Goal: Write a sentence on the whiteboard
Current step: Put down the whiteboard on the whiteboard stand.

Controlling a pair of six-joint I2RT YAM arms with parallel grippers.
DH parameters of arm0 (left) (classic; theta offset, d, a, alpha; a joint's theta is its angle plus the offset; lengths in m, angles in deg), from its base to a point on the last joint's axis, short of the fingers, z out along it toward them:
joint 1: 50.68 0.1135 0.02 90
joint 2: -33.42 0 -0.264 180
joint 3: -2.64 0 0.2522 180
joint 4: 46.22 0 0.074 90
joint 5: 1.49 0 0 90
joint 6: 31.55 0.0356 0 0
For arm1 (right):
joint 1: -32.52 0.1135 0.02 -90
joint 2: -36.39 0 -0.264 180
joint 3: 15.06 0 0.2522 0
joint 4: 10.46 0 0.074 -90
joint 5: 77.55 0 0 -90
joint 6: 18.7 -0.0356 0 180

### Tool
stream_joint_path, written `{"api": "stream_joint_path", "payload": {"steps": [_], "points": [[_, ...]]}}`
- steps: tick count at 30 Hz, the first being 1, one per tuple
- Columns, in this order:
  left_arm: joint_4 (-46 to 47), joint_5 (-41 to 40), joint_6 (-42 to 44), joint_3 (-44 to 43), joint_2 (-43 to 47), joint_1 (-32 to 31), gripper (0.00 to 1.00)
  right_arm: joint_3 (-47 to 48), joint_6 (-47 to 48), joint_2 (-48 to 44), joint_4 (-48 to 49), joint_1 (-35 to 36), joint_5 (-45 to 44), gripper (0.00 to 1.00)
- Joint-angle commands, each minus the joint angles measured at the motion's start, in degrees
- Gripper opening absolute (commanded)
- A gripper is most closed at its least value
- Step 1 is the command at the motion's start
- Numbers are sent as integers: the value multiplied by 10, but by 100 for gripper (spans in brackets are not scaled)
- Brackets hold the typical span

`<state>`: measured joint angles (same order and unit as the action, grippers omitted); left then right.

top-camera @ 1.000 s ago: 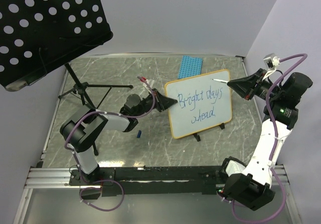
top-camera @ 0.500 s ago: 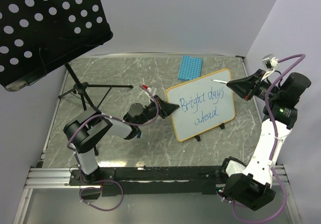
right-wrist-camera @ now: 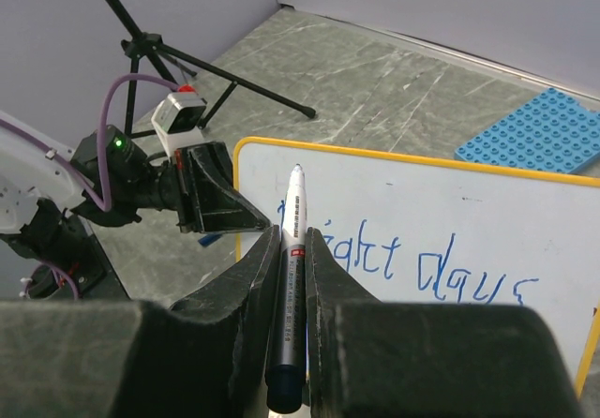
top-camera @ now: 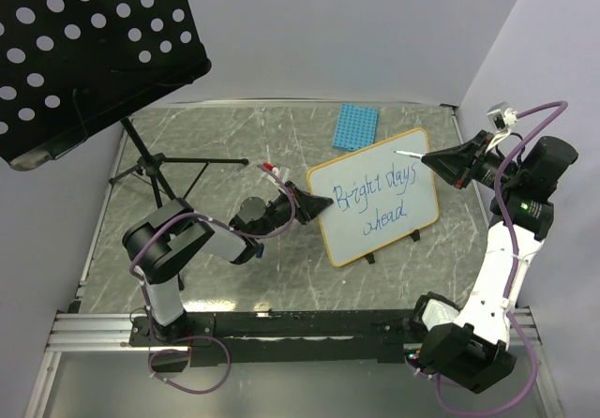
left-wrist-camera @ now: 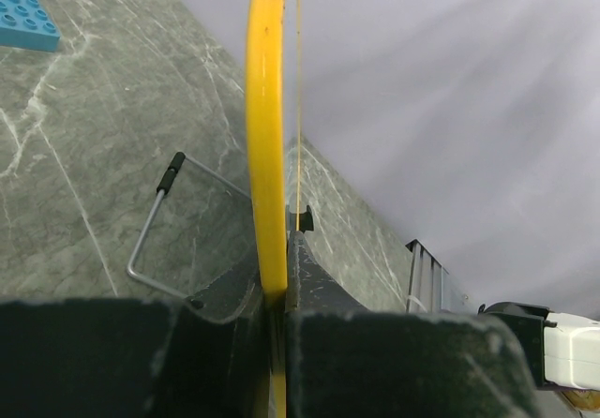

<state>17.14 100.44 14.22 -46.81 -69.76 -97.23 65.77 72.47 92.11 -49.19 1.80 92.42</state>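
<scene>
The whiteboard (top-camera: 345, 235) stands tilted on the table, white with a yellow rim (left-wrist-camera: 265, 137). The sentence (top-camera: 380, 196) runs across it in blue cursive, "Bright days" over "ahead", and part of it shows in the right wrist view (right-wrist-camera: 450, 268). My left gripper (top-camera: 319, 207) is shut on the board's left edge, and its own camera shows the rim pinched between the fingers (left-wrist-camera: 278, 282). My right gripper (top-camera: 452, 163) is shut on a silver-and-white marker (right-wrist-camera: 291, 277). The marker's tip (top-camera: 401, 153) points at the board's top right edge; I cannot tell whether it touches.
A blue studded plate (top-camera: 355, 125) lies behind the board. A black perforated music stand (top-camera: 84, 52) on a tripod (top-camera: 155, 170) fills the back left. The board's wire foot (left-wrist-camera: 155, 240) rests on the marble table. Walls close off the back and right.
My left gripper has swung the board's left end nearer, turning the board slightly. The right gripper and marker have barely moved.
</scene>
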Motion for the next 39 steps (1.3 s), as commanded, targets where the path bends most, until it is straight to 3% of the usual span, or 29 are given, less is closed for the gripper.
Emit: {"api": "stream_joint_path", "payload": {"steps": [1, 22, 34, 37, 39], "points": [[183, 13, 38, 13, -16, -4, 8, 1, 0, -7, 13, 4, 4, 0], [176, 5, 38, 27, -17, 2, 27, 0, 1, -10, 11, 4, 2, 0], [171, 6, 36, 33, -2, 8, 54, 3, 1, -10, 10, 5, 1, 0], [169, 10, 35, 37, 8, 11, 65, 3, 2, -10, 10, 6, 0, 0], [165, 10, 37, 40, 18, 12, 81, 3, 2, -10, 9, 6, 0, 0]]}}
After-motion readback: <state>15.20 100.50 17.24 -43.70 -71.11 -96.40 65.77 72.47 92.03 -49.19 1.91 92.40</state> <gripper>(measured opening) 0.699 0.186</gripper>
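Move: Some 14 cm to the left hand's right, 4 cm nearer the base and 13 cm lower, stands the whiteboard stand. That hand still pinches the whiteboard's left edge; the board's middle is about 13 cm to its right, level in reach and 3 cm below. The blue plate lies on the table 22 cm ahead, 8 cm right and 17 cm below. From the right hand, the stand is roughly 2 cm back, 7 cm left and 32 cm below. Sinking about 4 cm with the whiteboard's left edge between its fingers, the left hand lowers towards the stand, rolling slightly so its left side rises. The fingers begin to ease apart early in the descent and spread wide once it levels off, letting go of the edge, with a drift of about 1 cm to the left. ##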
